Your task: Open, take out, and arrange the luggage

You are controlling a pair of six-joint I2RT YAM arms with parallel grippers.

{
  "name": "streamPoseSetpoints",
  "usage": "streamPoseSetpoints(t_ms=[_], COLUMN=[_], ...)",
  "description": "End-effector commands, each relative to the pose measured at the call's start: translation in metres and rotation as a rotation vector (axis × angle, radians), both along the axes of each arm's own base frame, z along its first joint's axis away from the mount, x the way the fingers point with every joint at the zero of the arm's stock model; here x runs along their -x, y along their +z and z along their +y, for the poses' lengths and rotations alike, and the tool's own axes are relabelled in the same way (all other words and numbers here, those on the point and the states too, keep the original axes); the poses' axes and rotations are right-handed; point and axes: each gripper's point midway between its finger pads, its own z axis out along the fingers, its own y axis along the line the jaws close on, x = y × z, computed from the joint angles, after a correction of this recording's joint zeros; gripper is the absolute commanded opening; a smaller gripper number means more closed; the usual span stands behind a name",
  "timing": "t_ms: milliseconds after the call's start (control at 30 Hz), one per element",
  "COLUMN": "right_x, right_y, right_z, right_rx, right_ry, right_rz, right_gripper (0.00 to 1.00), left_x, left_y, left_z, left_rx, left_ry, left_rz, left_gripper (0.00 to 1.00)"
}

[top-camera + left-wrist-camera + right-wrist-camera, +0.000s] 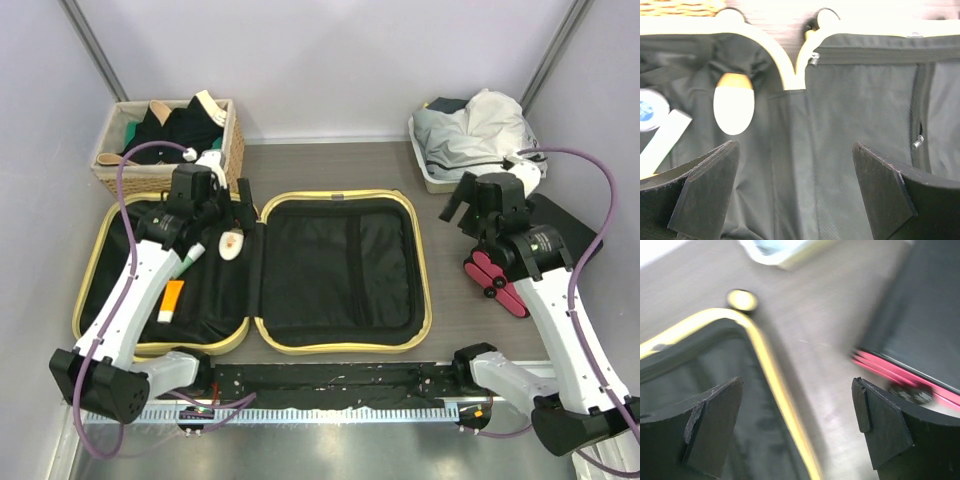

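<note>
The pale-yellow luggage (426,280) lies open flat, both halves showing black lining. In its left half lie a white oval item (231,243), a green tube with a white cap (192,262) and an orange tube (171,300). My left gripper (213,212) hovers open over the hinge end of the left half; in the left wrist view it (795,190) frames bare lining (860,100), with the white oval item (733,107) further left. My right gripper (458,203) is open beside the case's far right corner, and in the right wrist view it (797,425) straddles the yellow rim (775,385) with nothing held.
A wicker basket (110,160) of dark clothes stands at the back left. A white tray (428,165) with grey clothing is at the back right. A closed black and pink-red suitcase lies right of the case, under the right arm.
</note>
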Motion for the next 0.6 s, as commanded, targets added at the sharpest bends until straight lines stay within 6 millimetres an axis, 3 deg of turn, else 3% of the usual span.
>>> streamPoseSetpoints(t_ms=[0,67,167,333,433,567], right_x=[0.03,0.037,0.049,0.074,0.08,0.08], right_y=[-0.038,-0.051,-0.071,-0.071,-0.074,-0.092], right_z=[-0.041,-0.058,-0.063,-0.09,-0.097,-0.098], right_rx=[0.034,-0.007,-0.082,-0.023,0.006,0.008], right_ry=[-0.133,-0.187,-0.189,-0.309,-0.338,-0.334], right_rz=[0.186,0.235,0.326,0.385,0.405,0.446], right_gripper=[0.99,0.97,0.86,0.78,0.74,0.69], left_x=[-0.01,-0.016,-0.026,-0.022,-0.02,-0.019], left_y=[0.016,0.025,0.012,-0.013,-0.016,-0.019], left_z=[-0.021,-0.02,-0.008,-0.002,-0.003,-0.004], left_rx=[0.007,-0.032,-0.097,-0.096,-0.089,-0.089], left_ry=[-0.15,-0.178,-0.131,-0.115,-0.117,-0.123], left_rz=[-0.019,-0.035,-0.029,0.006,0.021,0.03], left_gripper=[1.0,1.0,1.0,1.0,1.0,1.0])
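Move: The small black-and-pink suitcase lies some 15 cm to the right of the empty right hand, about 2 cm farther back and roughly 22 cm below it. The open yellow suitcase's right half has its middle about 25 cm to this hand's left and 4 cm back; the white basket of grey clothes is some 17 cm ahead and 4 cm right. From the left hand, the small suitcase is about 59 cm right and 3 cm back. The right hand swings some 9 cm to the right, about 8 cm down and 7 cm back, away from the yellow suitcase's edge and down towards the small black-and-pink suitcase, quickly at first and then easing off; on the way its fingers tip steeply down and turn clockwise to face the small suitcase, and their wide gap narrows by about a quarter, still gripping nothing. The left hand, wide open over the yellow suitcase, edges a little forward and right, then sinks about 3 cm and settles there. ##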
